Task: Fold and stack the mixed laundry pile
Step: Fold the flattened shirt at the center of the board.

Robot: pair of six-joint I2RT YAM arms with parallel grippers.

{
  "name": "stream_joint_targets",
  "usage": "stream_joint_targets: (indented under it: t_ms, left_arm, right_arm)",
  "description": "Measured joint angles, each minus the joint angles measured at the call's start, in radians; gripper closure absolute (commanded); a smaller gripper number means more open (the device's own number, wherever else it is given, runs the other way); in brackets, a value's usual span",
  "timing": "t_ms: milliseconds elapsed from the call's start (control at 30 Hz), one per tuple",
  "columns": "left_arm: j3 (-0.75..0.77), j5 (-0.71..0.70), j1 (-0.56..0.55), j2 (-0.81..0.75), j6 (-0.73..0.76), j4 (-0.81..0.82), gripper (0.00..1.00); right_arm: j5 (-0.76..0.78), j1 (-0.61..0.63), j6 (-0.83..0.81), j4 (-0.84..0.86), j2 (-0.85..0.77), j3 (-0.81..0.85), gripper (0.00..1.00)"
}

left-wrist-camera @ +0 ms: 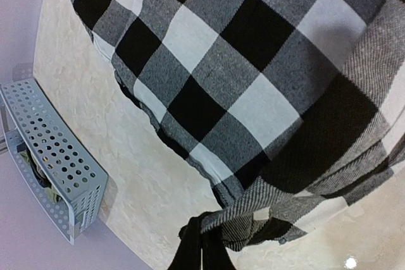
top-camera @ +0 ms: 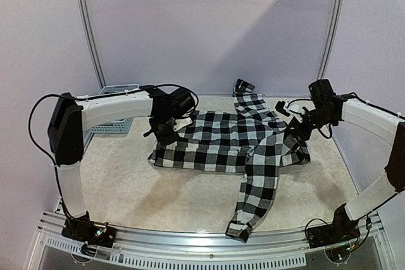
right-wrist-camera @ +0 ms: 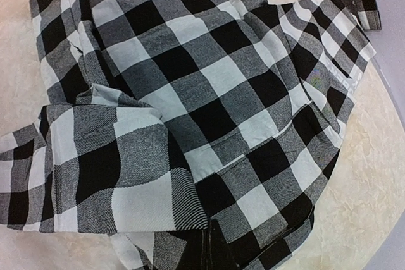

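A black-and-white checked shirt (top-camera: 234, 138) lies spread across the middle of the table, one sleeve trailing toward the near edge and the other reaching the back. My left gripper (top-camera: 166, 135) is at the shirt's left edge. In the left wrist view its fingers (left-wrist-camera: 190, 254) are shut on a bunched corner of the checked cloth (left-wrist-camera: 266, 93), which is lifted slightly off the table. My right gripper (top-camera: 295, 132) is at the shirt's right side. In the right wrist view its dark fingertips (right-wrist-camera: 221, 251) are shut on a fold of the shirt (right-wrist-camera: 209, 93).
A light blue perforated basket (top-camera: 114, 121) stands at the back left behind the left arm; in the left wrist view the basket (left-wrist-camera: 60, 165) shows a bit of dark cloth inside. Grey walls enclose the table's back and sides. Bare table surface (top-camera: 126, 181) lies in front of the shirt.
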Motion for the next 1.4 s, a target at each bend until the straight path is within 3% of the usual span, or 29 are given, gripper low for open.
stream_joint_targets:
  t_ms: [367, 800, 1067, 1167, 1333, 1400]
  left_arm:
    - [0.153, 0.054, 0.039, 0.166, 0.01, -0.01, 1.0]
    - [0.216, 0.106, 0.087, 0.283, -0.009, -0.066, 1.0]
    - [0.224, 0.127, 0.102, 0.315, -0.043, -0.113, 0.99]
    - [0.234, 0.137, 0.106, 0.319, -0.06, -0.138, 0.9]
    - [0.266, 0.131, 0.111, 0.321, -0.099, -0.173, 0.56]
    - [0.285, 0.116, 0.113, 0.32, -0.121, -0.193, 0.47]
  right_arm:
    - [0.063, -0.018, 0.07, -0.027, 0.187, 0.065, 1.0]
    - [0.16, -0.029, 0.154, -0.083, 0.381, 0.148, 1.0]
    - [0.163, -0.032, 0.19, -0.092, 0.42, 0.155, 1.0]
    - [0.168, -0.032, 0.203, -0.092, 0.425, 0.168, 0.95]
    - [0.182, -0.032, 0.219, -0.095, 0.434, 0.174, 0.61]
    - [0.192, -0.033, 0.228, -0.098, 0.43, 0.174, 0.51]
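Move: Each hand already holds a corner of the raised hem. The left hand's landing spot on the shirt is about 3 cm ahead, 1 cm left and 9 cm below; the shirt's near left corner lies 3 cm back and 6 cm left, the basket roughly 17 cm ahead and 19 cm left. The right hand's spot is some 3 cm ahead, 4 cm to its right and 12 cm down; the far sleeve lies about 22 cm ahead and 6 cm left, the near sleeve 13 cm back and 6 cm left. Still pinching the hem corners, both hands lower them onto the far part of the shirt, the left sinking about 8 cm and the right about 11 cm, each easing a few centimetres forward and the right also drifting right. The right wrist tips and twists clockwise some 30 degrees in all. Once down, both grippers open part-way to let go, the left starting to lift again. ##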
